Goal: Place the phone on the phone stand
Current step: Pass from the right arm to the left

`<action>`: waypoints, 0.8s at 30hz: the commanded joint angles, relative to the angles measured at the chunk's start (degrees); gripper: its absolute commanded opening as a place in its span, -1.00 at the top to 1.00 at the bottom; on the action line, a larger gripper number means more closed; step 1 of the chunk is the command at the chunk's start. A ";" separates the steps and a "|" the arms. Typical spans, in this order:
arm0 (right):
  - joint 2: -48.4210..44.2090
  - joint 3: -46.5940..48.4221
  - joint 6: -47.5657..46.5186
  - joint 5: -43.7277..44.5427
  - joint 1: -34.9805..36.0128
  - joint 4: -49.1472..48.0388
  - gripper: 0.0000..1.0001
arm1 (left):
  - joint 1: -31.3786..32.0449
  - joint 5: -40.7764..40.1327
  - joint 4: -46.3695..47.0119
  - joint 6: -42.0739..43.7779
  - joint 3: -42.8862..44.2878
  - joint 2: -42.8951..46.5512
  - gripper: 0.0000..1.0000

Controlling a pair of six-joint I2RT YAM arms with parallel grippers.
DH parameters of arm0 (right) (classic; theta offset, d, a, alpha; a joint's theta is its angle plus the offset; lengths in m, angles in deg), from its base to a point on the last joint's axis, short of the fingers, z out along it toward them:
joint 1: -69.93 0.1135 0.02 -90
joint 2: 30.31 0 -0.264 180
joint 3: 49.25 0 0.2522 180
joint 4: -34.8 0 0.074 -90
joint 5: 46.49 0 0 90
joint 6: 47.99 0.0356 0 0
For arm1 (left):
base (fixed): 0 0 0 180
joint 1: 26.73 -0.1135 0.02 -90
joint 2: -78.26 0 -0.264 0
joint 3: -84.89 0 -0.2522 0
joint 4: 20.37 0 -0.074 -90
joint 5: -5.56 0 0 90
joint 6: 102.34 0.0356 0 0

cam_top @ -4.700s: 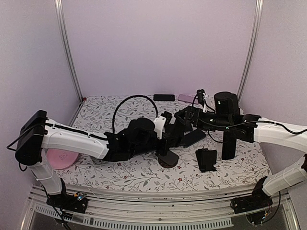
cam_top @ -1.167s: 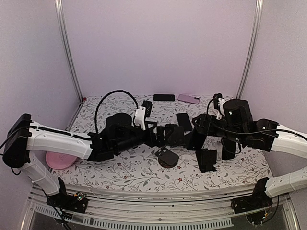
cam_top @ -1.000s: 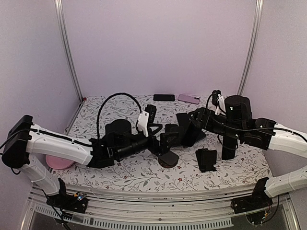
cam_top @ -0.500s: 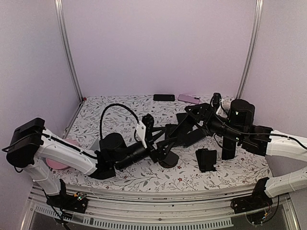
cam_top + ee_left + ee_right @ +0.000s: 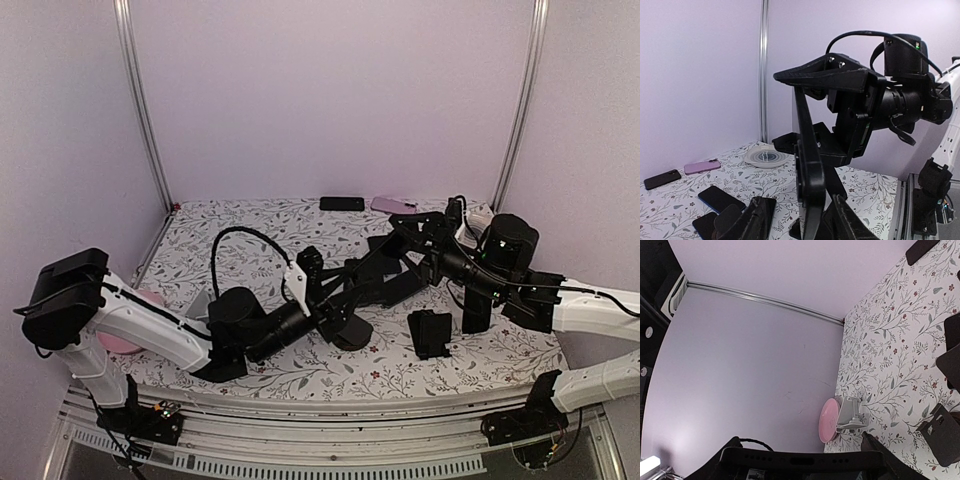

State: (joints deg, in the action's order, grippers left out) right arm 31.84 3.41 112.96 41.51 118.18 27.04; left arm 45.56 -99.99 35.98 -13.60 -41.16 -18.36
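Observation:
The black phone stand (image 5: 352, 333) has a round base on the flowered table. In the left wrist view the black phone (image 5: 811, 200) stands edge-on between my left gripper's (image 5: 804, 222) fingers (image 5: 757, 220), with a gap on each side. My left gripper (image 5: 335, 295) is open around it. My right gripper (image 5: 405, 252) is shut on the black phone (image 5: 398, 283), held tilted just right of and above the stand. The phone's port edge (image 5: 805, 460) spans the right fingers. Whether phone and stand touch cannot be told.
Another black stand (image 5: 430, 333) and a tall black block (image 5: 476, 305) sit at front right. A black phone (image 5: 342, 203) and a pink phone (image 5: 393, 205) lie at the back. A pink plate (image 5: 128, 335) and a grey stand (image 5: 852, 415) are at left.
My left arm has risen, its jaws narrowing round the phone. The right gripper has carried the phone up and slightly right.

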 commanded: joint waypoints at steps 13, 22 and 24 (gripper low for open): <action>0.59 -0.38 3.40 -4.08 -0.43 -9.37 0.38 | 0.66 -4.11 -1.83 1.07 3.29 -0.83 0.66; 1.16 -1.56 3.63 -5.03 -0.38 -11.01 0.37 | 0.52 -6.79 -3.37 -1.28 3.54 -0.38 1.00; 1.58 -1.39 3.41 -5.37 -0.42 -11.24 0.36 | 0.57 -6.57 -3.62 -1.38 3.37 0.00 1.00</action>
State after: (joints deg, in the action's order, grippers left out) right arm 33.13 1.99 116.55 39.10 117.63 21.27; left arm 46.02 -103.90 32.68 -12.81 -38.54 -18.53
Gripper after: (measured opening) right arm 0.750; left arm 0.047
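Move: The right hand holds the phone by its far end, the phone's middle about 7 cm to that hand's left, 3 cm back and 2 cm below. From the left hand the same middle is about 6 cm to the right, 3 cm ahead and 2 cm above, with the free end already between the open fingers. Some 22 cm beneath the left hand are the round stand, about 1 cm ahead and 3 cm right, and the round-topped stand, 11 cm ahead and 10 cm right. The left hand stays almost in place, its fingers pointing right and forward, and closes from nearly half open until they pinch the flat faces of the phone's free end; it drifts forward about 1 cm and rises about as much before settling partway back. The right hand keeps its grip across the phone's other end and presents it almost still, lifting about 1 cm and easing partly down again with a roll of some 5 degrees, left side rising. ##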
